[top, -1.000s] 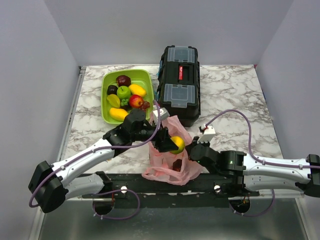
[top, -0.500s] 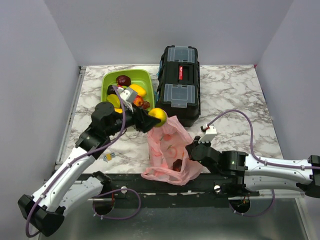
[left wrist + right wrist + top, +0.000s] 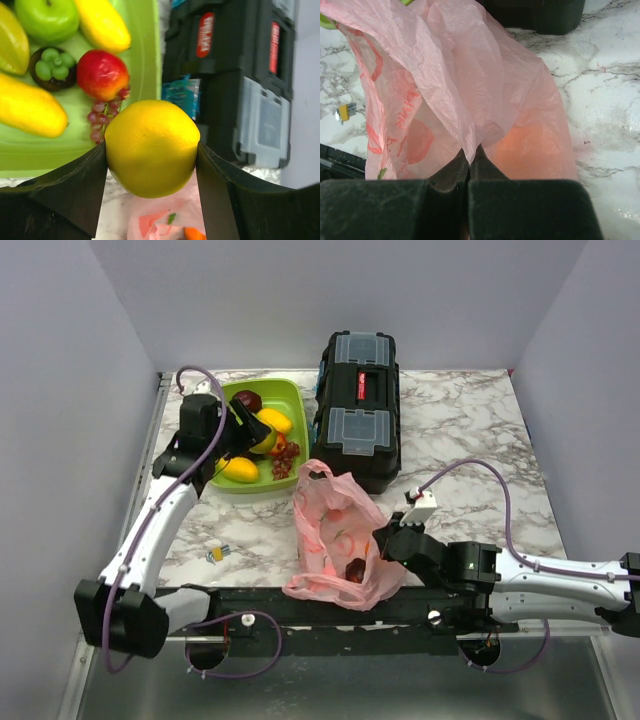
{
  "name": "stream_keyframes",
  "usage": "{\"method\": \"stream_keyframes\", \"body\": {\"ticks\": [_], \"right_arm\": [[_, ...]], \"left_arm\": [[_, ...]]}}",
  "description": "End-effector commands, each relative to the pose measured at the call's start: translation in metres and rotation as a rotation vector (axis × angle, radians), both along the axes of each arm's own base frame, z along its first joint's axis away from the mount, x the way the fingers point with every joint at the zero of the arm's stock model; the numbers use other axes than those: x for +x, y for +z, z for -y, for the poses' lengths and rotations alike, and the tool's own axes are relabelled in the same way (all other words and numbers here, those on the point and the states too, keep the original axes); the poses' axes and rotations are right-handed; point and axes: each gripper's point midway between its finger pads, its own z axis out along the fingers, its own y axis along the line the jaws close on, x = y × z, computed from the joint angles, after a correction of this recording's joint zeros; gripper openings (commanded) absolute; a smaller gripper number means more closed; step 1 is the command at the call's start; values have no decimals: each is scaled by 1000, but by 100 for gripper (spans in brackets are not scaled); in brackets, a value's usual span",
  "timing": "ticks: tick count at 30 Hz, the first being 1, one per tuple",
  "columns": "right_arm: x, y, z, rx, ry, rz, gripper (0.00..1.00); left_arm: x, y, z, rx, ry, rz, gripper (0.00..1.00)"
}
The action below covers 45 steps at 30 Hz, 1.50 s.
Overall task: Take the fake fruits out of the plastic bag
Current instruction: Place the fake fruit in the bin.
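The yellow-green fake fruit (image 3: 150, 135) sits clamped between my left gripper's (image 3: 151, 151) black fingers. In the top view this left gripper (image 3: 256, 436) hangs over the lime-green tray (image 3: 292, 398), well left of the plastic bag (image 3: 335, 530). The pink bag lies slumped near the table's front edge. My right gripper (image 3: 469, 149) is shut on a fold of the bag (image 3: 470, 75) at its right side. Through the film an orange shape (image 3: 532, 142) and a dark red fruit (image 3: 353, 568) show inside.
The tray holds several fruits, among them a red apple (image 3: 101, 74), a green apple (image 3: 46, 19) and yellow ovals (image 3: 30, 107). A black toolbox (image 3: 358, 405) stands right of the tray, just behind the bag. A small yellow clip (image 3: 217, 554) lies front left.
My left arm has swung away from the bag to the back left, carrying the yellow-green fruit, and now holds it over the tray. The right gripper has kept its hold on the bag.
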Motion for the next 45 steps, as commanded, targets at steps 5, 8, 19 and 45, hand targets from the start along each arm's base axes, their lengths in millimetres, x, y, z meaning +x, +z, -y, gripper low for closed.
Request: {"method": "stream_keyframes", "body": {"ticks": [5, 8, 19, 45], "right_arm": [[0, -5, 13, -18, -32, 0, 1], [-1, -5, 13, -16, -28, -5, 1], [0, -5, 17, -30, -47, -8, 1], [25, 68, 20, -122, -108, 155, 1]], "left_arm": [[26, -52, -1, -277, 107, -327, 0], [35, -68, -11, -300, 162, -370, 3], [50, -139, -35, -465, 225, -569, 17], [42, -72, -11, -395, 7, -351, 91]]}}
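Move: Below and a little ahead of the left hand, which holds a round yellow fruit, is the gap for it in the green bin's near part: about 4 cm forward, 3 left, 16 down. From the hand, and about as low, the yellow mango lies 4 cm ahead and 8 left, the pomegranate 12 ahead and level sideways, the grapes 7 ahead and 4 right. From the right hand the gap is roughly 22 cm ahead, 31 left and 6 lower. Lowering the still-held yellow fruit some 15 cm into the bin, with about 5 cm of forward travel and 4 left, the left hand tips its fingers steeply down and rolls its left side lower. There it opens, lets the fruit go beside the mango and climbs back about 4 cm. The right hand keeps the bag's edge pinched, lifting 3 cm or so at the very end. ##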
